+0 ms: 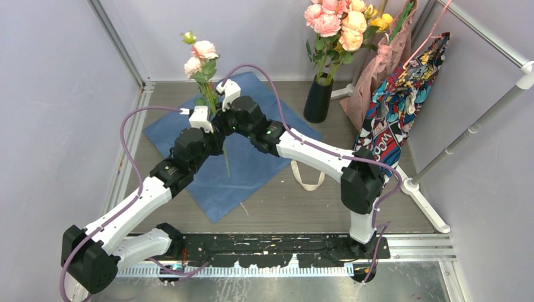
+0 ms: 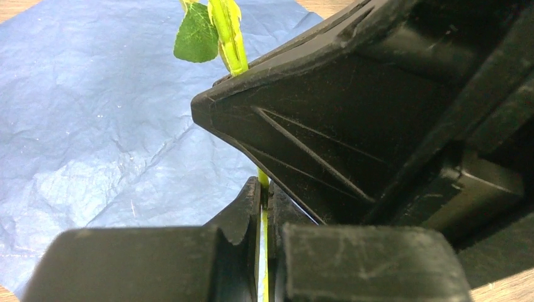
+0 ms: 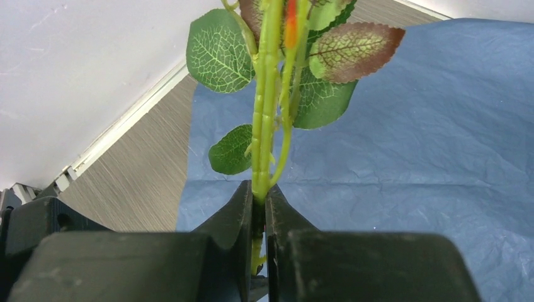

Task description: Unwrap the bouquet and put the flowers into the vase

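The flowers [image 1: 200,58], pale pink blooms on thin green stems, stand upright above the spread blue paper [image 1: 252,167]. My left gripper [image 1: 200,117] is shut on one thin stem [image 2: 264,182] low down. My right gripper [image 1: 227,92] is shut on the bundled stems [image 3: 264,132] just above it, under the leaves [image 3: 220,53]. In the left wrist view the right gripper's black body [image 2: 378,119] fills the right side, close over my left gripper [image 2: 264,189]. One stem end [image 1: 227,160] hangs below the grippers. The black vase [image 1: 318,100] stands to the right at the back and holds pink and yellow blooms [image 1: 337,25].
A cream ribbon [image 1: 307,182] lies on the table by the paper's right edge. Patterned and pink bags [image 1: 403,94] hang from a white rack [image 1: 466,135] at the right. Walls close in the left and the back.
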Controlling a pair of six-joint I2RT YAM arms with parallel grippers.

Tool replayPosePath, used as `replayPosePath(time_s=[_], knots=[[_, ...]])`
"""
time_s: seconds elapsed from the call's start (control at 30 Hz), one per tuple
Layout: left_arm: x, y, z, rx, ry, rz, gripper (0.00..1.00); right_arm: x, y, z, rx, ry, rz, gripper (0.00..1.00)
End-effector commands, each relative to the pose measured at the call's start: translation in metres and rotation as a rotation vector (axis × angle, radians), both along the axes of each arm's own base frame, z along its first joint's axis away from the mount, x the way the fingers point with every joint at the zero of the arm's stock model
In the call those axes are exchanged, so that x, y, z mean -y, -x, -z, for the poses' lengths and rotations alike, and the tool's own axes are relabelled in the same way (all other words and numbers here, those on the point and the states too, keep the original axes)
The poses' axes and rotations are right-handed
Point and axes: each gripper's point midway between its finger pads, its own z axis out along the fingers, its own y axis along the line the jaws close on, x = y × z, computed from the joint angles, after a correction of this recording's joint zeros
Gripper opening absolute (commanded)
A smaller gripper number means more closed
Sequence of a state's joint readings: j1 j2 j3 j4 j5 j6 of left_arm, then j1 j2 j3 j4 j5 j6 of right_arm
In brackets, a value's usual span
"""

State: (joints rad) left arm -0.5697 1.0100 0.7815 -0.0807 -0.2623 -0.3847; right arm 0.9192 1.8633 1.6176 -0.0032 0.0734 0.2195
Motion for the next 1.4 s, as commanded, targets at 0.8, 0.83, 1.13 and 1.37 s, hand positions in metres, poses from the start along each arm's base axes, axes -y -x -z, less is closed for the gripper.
replayPosePath(time_s=[0.8, 0.83, 1.13, 1.37], knots=[[-0.011, -0.017, -0.004, 0.035, -0.064, -0.083, 0.0, 0.062, 0.036, -0.074, 0.134, -0.088, 0.043, 0.01], [-0.01, -0.017, -0.004, 0.035, -0.059, -0.081, 0.0, 0.064, 0.035, -0.074, 0.139, -0.083, 0.049, 0.01], [-0.017, -0.005, -0.011, 0.074, 0.023, -0.107, 0.43, 0.073, 0.014, -0.084, 0.201, -0.037, 0.135, 0.01], [-0.046, 0.01, 0.0, 0.083, 0.009, -0.2, 0.8, 0.112, -0.045, -0.105, 0.277, 0.04, 0.271, 0.01]])
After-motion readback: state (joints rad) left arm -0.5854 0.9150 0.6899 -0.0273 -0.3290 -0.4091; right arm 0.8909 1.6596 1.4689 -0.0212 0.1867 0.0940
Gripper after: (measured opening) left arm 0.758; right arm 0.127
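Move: Some 20 cm ahead of the right gripper and 33 cm to its right stands the vase, its middle about 13 cm lower; from the left gripper it is about 24 cm ahead, 32 cm right and 10 cm down. Both grippers are already shut on the last flower stem, the right one higher up. From the right gripper, the blue paper's middle lies about 9 cm ahead, 1 cm right and 24 cm below, the ribbon roughly 32 cm right, 2 cm back and equally low. Keeping its pinch on the stem, the right gripper carries the flowers about 6.5 cm to the right towards the vase, easing back a little, then forward again while lifting some 3 cm. The left gripper at first follows about 3 cm to the right, still pinching below, then opens wide, lets go of the stem and swings back left some 4.5 cm, turning about 10 degrees counter-clockwise. ##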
